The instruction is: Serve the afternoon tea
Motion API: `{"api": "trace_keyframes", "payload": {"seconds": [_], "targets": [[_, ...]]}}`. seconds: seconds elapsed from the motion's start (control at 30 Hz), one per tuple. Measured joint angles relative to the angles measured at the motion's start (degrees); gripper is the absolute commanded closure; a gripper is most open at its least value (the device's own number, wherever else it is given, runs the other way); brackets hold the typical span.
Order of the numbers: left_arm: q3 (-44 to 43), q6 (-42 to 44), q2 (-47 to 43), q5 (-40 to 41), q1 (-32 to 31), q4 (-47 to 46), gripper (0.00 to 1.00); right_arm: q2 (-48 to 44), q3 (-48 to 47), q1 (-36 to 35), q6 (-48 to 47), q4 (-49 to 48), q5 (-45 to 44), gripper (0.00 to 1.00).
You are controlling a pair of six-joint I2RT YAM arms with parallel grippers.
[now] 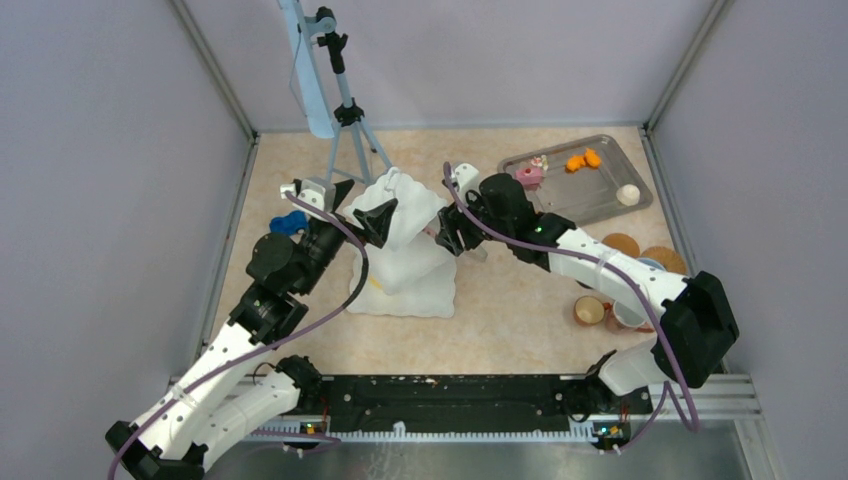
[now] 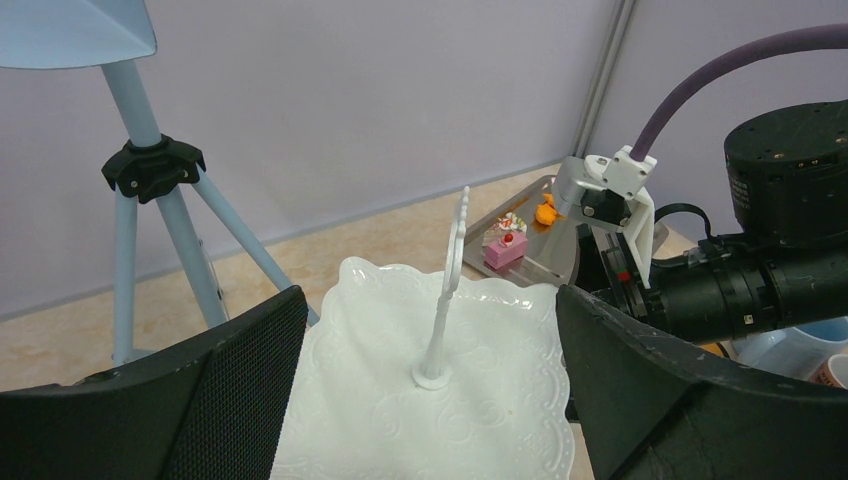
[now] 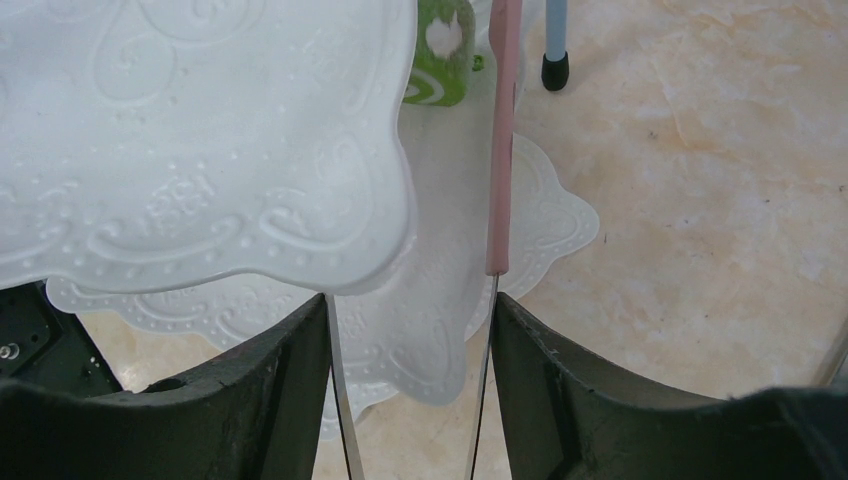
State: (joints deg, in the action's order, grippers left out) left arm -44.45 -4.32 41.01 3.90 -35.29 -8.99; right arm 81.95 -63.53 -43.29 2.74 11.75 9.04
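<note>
A white three-tier stand (image 1: 410,270) sits mid-table. My left gripper (image 1: 362,208) is open, its fingers on either side of the upper tier (image 2: 400,420) and its handle post (image 2: 447,290). My right gripper (image 1: 450,232) is at the stand's right edge, part open around the pink tongs (image 3: 503,150), whose metal arms rest against both fingers. A green and white pastry (image 3: 440,50) lies on the middle tier (image 3: 450,300). On the metal tray (image 1: 600,200) are a pink cake slice (image 1: 530,176), orange pastries (image 1: 583,160) and a cream ball (image 1: 628,194). Two mugs (image 1: 589,311) stand near the right arm.
A blue tripod (image 1: 345,110) stands behind the stand. The blue toy car (image 1: 289,222) lies at the left, beside my left arm. Round brown coasters (image 1: 621,244) lie right of the tray's near edge. Enclosure walls ring the table.
</note>
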Motion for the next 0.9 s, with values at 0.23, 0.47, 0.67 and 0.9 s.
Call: {"api": "trace_keyframes", "payload": {"seconds": [0.23, 0.47, 0.67, 0.9], "targets": [[0.0, 0.0, 0.0, 0.0, 0.0, 0.0, 0.01, 0.0, 0.0, 0.0, 0.0, -0.2, -0.1, 0.44], [0.0, 0.0, 0.0, 0.0, 0.0, 0.0, 0.01, -4.2, 2.8, -0.1, 0.8, -0.5, -1.6, 0.43], [0.0, 0.0, 0.0, -0.2, 0.0, 0.0, 0.01, -9.7, 5.3, -0.1, 2.0, 0.7, -3.7, 0.43], [0.0, 0.0, 0.0, -0.3, 0.0, 0.0, 0.01, -16.3, 9.1, 1.0, 5.1, 7.3, -11.4, 0.44]]}}
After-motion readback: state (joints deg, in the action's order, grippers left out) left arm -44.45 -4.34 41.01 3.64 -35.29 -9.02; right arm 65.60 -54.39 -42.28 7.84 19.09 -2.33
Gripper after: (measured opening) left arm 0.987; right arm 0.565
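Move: The right hand holds the tongs at the stand's right side; the tray's middle lies about 33 cm to its right, 15 cm ahead and 17 cm down. The pink cake is some 21 cm right and 16 cm ahead; the green roll sits on a tier about 8 cm ahead, 8 cm left and 6 cm down. From the left hand, the tray is roughly 45 cm right, 18 cm ahead and 35 cm down. The right hand draws the still-open tongs about 8 cm right and slightly back, off the stand, turning clockwise. ##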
